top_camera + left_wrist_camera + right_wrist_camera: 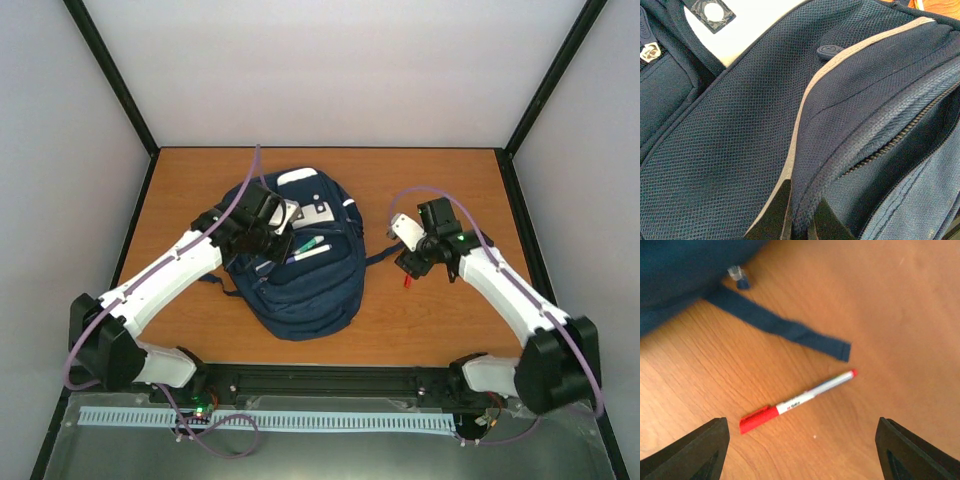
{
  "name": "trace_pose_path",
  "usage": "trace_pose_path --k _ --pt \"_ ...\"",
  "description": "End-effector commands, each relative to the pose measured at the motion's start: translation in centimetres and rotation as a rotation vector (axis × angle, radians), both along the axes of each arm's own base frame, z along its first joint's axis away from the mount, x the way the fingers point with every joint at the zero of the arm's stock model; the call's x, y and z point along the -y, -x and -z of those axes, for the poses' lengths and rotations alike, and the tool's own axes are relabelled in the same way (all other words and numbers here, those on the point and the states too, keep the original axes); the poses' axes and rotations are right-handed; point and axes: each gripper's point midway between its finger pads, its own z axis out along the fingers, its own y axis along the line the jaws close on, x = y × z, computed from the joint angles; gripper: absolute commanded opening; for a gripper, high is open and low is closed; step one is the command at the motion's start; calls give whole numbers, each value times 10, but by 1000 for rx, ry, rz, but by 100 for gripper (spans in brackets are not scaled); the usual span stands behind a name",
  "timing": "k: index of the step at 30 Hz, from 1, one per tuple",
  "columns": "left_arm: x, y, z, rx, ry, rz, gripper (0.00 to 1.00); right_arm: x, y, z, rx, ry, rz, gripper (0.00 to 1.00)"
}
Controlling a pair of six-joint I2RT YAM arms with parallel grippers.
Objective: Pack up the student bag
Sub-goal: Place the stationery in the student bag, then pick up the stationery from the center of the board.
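The student bag [300, 285], a navy backpack, lies in the middle of the table with its front pocket gaping. Two pens [308, 250] poke out of that pocket. My left gripper [270, 232] sits at the bag's upper left. In the left wrist view it [802, 222] is shut on the folded zipper edge [840, 150] of the bag beside a grey reflective stripe [800, 125]. My right gripper [410, 268] hovers to the right of the bag. In the right wrist view it [801, 432] is open, with a red-capped pen [795, 402] lying on the wood just ahead of its fingers.
A loose navy strap [785, 330] of the bag trails across the wooden table [440, 190] toward the red-capped pen [406, 282]. Black frame posts and white walls enclose the table. The arm bases and a rail [330, 382] run along the near edge.
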Motion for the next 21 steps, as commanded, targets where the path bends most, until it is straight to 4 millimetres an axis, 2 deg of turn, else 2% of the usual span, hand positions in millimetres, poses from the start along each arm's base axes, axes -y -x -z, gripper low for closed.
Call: trace_pose_path --k 1,2,8,10,12,16,21 --pt "5 -10 -7 36 48 -29 1 14 0 39 -194 -72 187 96" --pt "6 -10 -6 32 47 -24 1 15 -1 47 -218 -77 217 99" --pt "7 -11 -2 23 22 -1 1 20 -8 73 -265 -124 310 100" --pt "8 -12 -1 18 16 4 1 37 -15 79 -269 -114 383 100" --pt "9 -13 1 13 9 6 1 45 -15 86 -288 -110 422 100" --pt "12 -17 3 8 13 7 1 47 -9 98 -344 -120 432 100" --pt "18 -19 8 -12 25 15 1 42 -6 103 -371 -134 407 100"
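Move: The red pen lies on the table about 13 cm below the right hand, some 4 cm ahead and 2 cm to its right. The loose bag strap is about 8 cm ahead and 4 cm left of that hand, down on the table; the student bag's middle is about 23 cm to its left and 3 cm ahead. From the left hand, the pen is roughly 29 cm to the right, about level fore and aft, and 17 cm lower. The right hand drops about 10 cm towards the red pen, fast at first and then easing, while sliding some 5 cm to its right; on the way the fingers tip from slanting forward to nearly straight down, the hand turns about 25 degrees clockwise, and the already parted fingers open fully, ending above the pen without touching it. Meanwhile the left hand keeps its pinch on the edge of the bag's opening and sinks slowly with it by about 2 cm. ##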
